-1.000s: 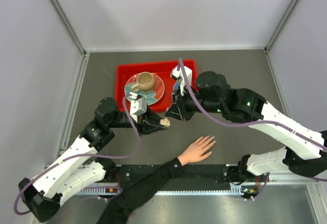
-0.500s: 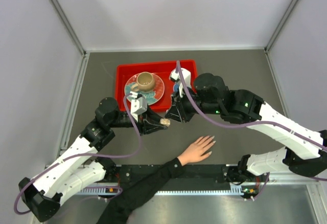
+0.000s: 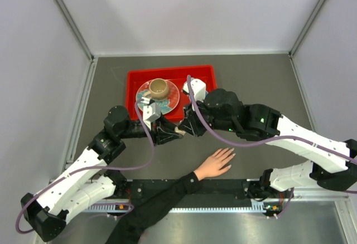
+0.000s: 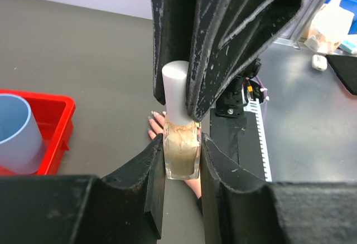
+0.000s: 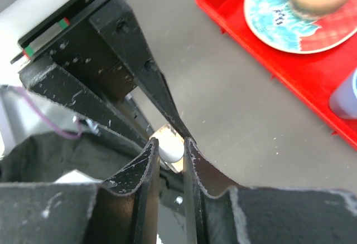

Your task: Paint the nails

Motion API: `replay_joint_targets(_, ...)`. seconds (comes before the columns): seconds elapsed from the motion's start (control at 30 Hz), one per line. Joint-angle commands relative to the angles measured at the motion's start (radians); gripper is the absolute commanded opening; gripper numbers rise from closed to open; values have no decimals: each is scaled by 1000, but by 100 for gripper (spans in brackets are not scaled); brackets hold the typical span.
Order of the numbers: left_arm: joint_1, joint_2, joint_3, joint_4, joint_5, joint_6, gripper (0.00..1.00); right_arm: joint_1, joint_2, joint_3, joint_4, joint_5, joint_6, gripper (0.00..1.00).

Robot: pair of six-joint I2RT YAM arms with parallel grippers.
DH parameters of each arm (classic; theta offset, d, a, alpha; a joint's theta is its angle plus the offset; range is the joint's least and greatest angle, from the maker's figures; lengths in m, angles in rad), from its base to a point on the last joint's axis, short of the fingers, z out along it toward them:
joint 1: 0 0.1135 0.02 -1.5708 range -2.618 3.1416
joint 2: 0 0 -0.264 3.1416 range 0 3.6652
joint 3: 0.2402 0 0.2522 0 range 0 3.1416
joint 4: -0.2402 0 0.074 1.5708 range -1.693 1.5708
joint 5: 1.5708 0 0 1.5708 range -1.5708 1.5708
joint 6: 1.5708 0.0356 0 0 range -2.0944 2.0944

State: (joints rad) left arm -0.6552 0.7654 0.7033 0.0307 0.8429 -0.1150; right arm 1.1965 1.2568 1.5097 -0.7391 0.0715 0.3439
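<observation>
A small glass nail polish bottle [image 4: 182, 157] with beige polish and a white cap [image 4: 175, 91] is clamped between my left gripper's [image 4: 182, 144] fingers, held above the table. My right gripper [image 5: 169, 144] is shut on that white cap [image 5: 170, 146], meeting the left gripper [image 3: 176, 133] tip to tip at mid-table. A light-skinned hand [image 3: 215, 164] with a black sleeve lies flat near the front edge, fingers spread. Its nails [image 3: 231, 154] are long and pale. In the left wrist view several fingertips [image 4: 156, 126] show behind the bottle.
A red tray [image 3: 134, 79] at the back holds a patterned plate [image 3: 173, 100] with a brown cup [image 3: 158, 88] and a pale blue cup [image 4: 17, 132]. The arm bases and a black rail [image 3: 234, 187] line the near edge.
My right gripper has moved down a little, toward the bottle in the left gripper, and still holds its white cap. The left gripper and the hand have stayed put.
</observation>
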Motion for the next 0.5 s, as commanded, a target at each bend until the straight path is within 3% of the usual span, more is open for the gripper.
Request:
replay_joint_targets(0.0,-1,14,27,92,-39,-15,0,37,-2,-37,58,96,76,1)
replay_joint_targets(0.1,-1,29,45,101,-100,-6,0,93,29,-1,15,204,156,0)
replay_joint_targets(0.13,-1,35,53,100,-138,6,0,101,71,30,-32,311,235,0)
replay_joint_targets(0.3,-3,101,93,148,-368,52,0,118,259,275,-342,540,524,0)
replay_joint_targets(0.37,-4,120,73,198,-463,48,0,153,306,297,-342,617,610,0)
replay_joint_targets(0.47,-4,144,55,293,-460,46,0,164,342,310,-333,671,678,0)
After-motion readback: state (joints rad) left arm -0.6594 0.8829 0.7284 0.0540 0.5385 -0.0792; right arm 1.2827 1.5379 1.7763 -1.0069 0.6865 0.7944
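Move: My left hand holds the polish bottle, with its white cap about 3 cm above that hand and 1 cm to its right. My right fingers already pinch the cap, so the bottle sits some 3 cm below and 1 cm left of them. Counted from my left hand and well below, the blue cup is roughly 23 cm ahead and 7 cm right, the plate 26 cm ahead and 12 cm left, and the model hand 4 cm back and 14 cm right. I keep the cap pinched and swing my right hand clockwise nearly 40 degrees, while my left hand, still gripping the bottle, turns some 15 degrees the other way, a tightening twist. Both hands go forward together towards the tray, about 6 to 7 cm and gathering speed, sinking some 2 cm. ##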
